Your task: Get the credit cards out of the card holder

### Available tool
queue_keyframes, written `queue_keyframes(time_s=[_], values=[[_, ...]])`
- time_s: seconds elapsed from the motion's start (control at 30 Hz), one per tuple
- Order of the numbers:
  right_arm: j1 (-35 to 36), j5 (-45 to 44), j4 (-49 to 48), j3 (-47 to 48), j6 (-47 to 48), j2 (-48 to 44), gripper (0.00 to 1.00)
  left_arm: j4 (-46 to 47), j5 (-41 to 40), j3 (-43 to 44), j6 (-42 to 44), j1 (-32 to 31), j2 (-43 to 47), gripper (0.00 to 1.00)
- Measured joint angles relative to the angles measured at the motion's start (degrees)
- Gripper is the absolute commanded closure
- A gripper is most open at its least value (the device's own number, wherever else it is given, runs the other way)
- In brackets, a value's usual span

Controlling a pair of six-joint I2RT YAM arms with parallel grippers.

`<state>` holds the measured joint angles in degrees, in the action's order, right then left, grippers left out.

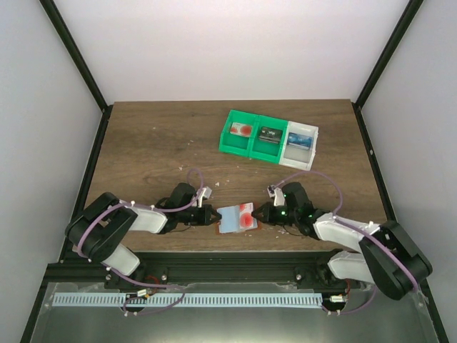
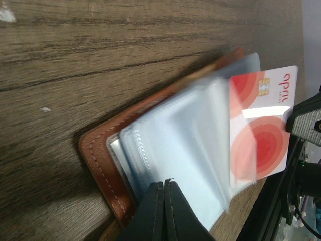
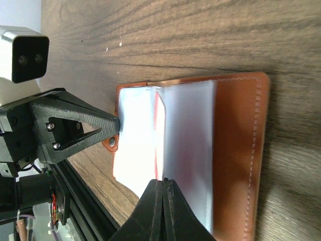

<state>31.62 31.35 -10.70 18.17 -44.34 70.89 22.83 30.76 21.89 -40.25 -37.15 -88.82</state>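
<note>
The reddish-brown card holder (image 1: 227,220) lies open near the table's front edge, between my two grippers. Its leather cover (image 2: 95,150) and pale pockets (image 2: 185,135) show in the left wrist view. My left gripper (image 1: 213,215) is shut on the edge of a pale pocket (image 2: 164,182). A white card with red round marks (image 2: 261,140) sticks partly out of a pocket on the right side. My right gripper (image 1: 258,214) is shut on that card's outer edge (image 3: 164,181). No blue card shows in the holder.
A green bin (image 1: 230,123) and an adjoining white bin (image 1: 313,151) stand at the back right, with a red-marked card (image 1: 243,130), a dark card (image 1: 268,136) and a bluish card (image 1: 300,140) in them. A black frame rail (image 1: 235,266) runs along the table's front edge.
</note>
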Motion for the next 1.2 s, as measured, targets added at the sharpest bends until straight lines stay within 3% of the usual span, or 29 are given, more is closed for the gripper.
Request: queue_keyframes(time_s=[0.47, 0.57, 0.7, 0.93, 1.03, 1.2], values=[[-0.4, -4.8, 7.0, 1.2, 1.3, -7.3, 0.99, 0.2, 0.4, 0.2, 0.0, 0.1, -0.3, 1.0], [-0.4, -6.2, 9.1, 2.5, 1.9, -9.1, 0.99, -1.1, 0.3, 0.3, -0.1, 0.1, 0.4, 0.9], [-0.4, -7.4, 10.8, 4.1, 2.6, -11.1, 1.0, -4.3, -0.1, 0.6, -0.1, 0.1, 3.1, 0.67], [-0.5, -5.1, 12.5, 5.9, 4.8, -11.8, 1.0, -9.8, -1.0, 4.3, -1.1, 0.2, 10.5, 0.52], [-0.6, -1.7, 13.3, 6.9, 6.6, -12.0, 1.0, -11.9, -1.0, 6.0, -1.0, 0.3, 13.6, 0.38], [-0.6, 4.3, 15.6, 9.7, 10.8, -13.6, 1.0, -16.3, 0.5, 7.6, 0.3, 0.4, 18.9, 0.25]])
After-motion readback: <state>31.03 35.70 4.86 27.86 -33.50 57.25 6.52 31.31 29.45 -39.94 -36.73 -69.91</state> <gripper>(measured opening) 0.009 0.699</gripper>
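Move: The credit card, already pinched by the right hand at its right-hand edge and still partly in its clear sleeve, has its middle about 2 cm left of the right hand, 1 cm back and 2 cm lower; the open card holder's middle is some 5 cm left, 2 cm back and 4 cm below that hand. The left hand, shut and down on the holder's left pages, has the card about 9 cm to its right, level ahead, 1 cm higher. Upward, after a small pull of about 1.5 cm to its right, the right hand keeps its pinch and draws the card clear of the holder, rising some 9 cm, easing back left by over 2 cm and rolling about 15 degrees. The left hand first stays on the pages, then lifts off about 10 cm, its shut fingers opening most of the way. ##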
